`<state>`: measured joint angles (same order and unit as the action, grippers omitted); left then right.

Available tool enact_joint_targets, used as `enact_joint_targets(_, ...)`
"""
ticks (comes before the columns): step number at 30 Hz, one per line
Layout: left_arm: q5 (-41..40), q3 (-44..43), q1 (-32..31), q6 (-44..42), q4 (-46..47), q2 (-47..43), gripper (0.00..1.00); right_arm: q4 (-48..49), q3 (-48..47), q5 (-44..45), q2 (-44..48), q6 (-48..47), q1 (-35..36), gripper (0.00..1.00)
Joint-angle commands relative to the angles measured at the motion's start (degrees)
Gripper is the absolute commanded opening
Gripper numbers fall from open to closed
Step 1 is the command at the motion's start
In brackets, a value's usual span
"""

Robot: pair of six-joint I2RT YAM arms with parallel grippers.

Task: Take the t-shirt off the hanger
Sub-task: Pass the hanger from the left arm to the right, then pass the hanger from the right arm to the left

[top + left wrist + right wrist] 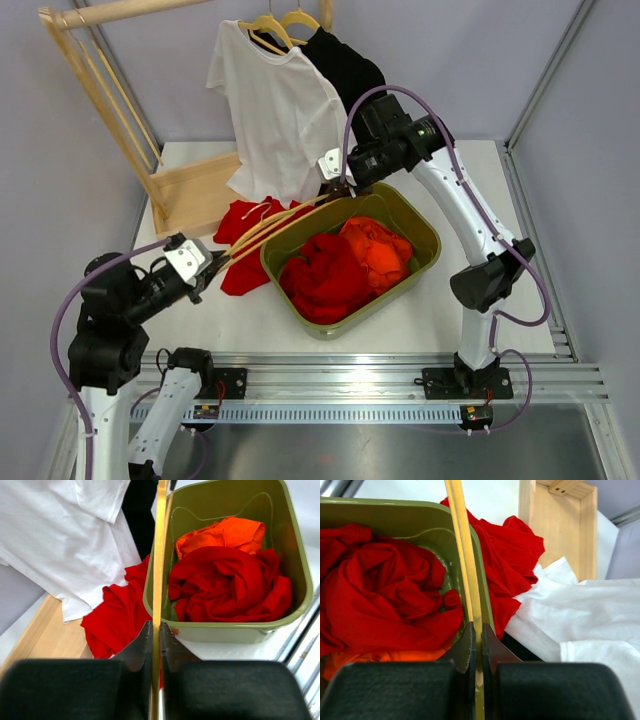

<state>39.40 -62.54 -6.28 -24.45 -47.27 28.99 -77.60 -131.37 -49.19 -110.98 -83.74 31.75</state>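
A pale wooden hanger (285, 225) is held level between both grippers, along the left rim of the green bin (432, 240). My left gripper (218, 262) is shut on its near end, seen edge-on in the left wrist view (159, 555). My right gripper (338, 190) is shut on its far end (462, 555). The red t-shirt (245, 225) lies crumpled on the table under and left of the hanger, against the bin (115, 615) (507, 560). I cannot tell whether any of it still hangs on the hanger.
The bin holds a red garment (330, 275) and an orange one (375, 245). A white t-shirt (275, 110) and a black one (345, 65) hang on hangers from the wooden rack (100, 90) at the back left, above its base board (195, 195).
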Motion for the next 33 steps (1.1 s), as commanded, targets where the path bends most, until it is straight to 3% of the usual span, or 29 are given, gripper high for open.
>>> enact_joint_targets(1, -5.25, 1.36, -0.13, 3.70, 7.79, -0.16, 0.36, -8.03, 1.29, -3.19, 3.04, 4.54, -1.15, 0.00)
enact_joint_targets(4, -15.00, 3.30, -0.13, 6.51, 10.35, -3.06, 0.84, -1.34, 2.00, -3.98, 4.63, 13.85, -3.00, 0.00)
enact_joint_targets(7, -24.32, 4.44, -0.13, 8.80, 9.83, -6.49, 0.99, 2.70, 1.03, -4.34, 5.07, 21.59, -5.11, 0.00)
enact_joint_targets(16, -34.65, 6.99, -0.13, 13.98, 2.01, -17.73, 0.99, 12.56, -3.09, 9.36, 4.37, 42.77, -5.56, 0.00)
enact_joint_targets(26, -33.95, 8.49, -0.13, 16.97, 2.97, -20.12, 0.99, 19.76, -18.65, 16.40, -5.12, 59.91, -4.42, 0.00)
enact_joint_targets(33, -30.96, 11.04, -0.13, 20.31, 5.87, -20.12, 0.99, 32.33, -22.16, 28.25, -9.60, 64.57, 3.04, 0.00)
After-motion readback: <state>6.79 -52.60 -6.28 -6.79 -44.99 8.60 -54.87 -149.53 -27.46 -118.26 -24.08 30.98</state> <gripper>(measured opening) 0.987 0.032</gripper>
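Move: Both hands already pinch the hanger, its middle some 5 cm ahead of and 10 cm right of the left hand, nearly level with it. From the right hand, the hanging white t-shirt is about 18 cm ahead and 12 cm left, near hand height; the black shirt hangs some 20 cm straight ahead. Below the right hand are the green basket, 25 cm down, 3 cm back and 3 cm right, and the loose red shirt, 30 cm down, 5 cm ahead and 19 cm left. The left fingers spring wide open and let go of the hanger, and that hand, after nudging 2 cm forward, swings about 9 cm left, clear of it, turning counter-clockwise. Keeping its pinch on the hanger's end, the right hand first draws some 4 cm right, then goes forward 10 cm and up 8 towards the white t-shirt, coming back left and turning clockwise about 45 degrees. ##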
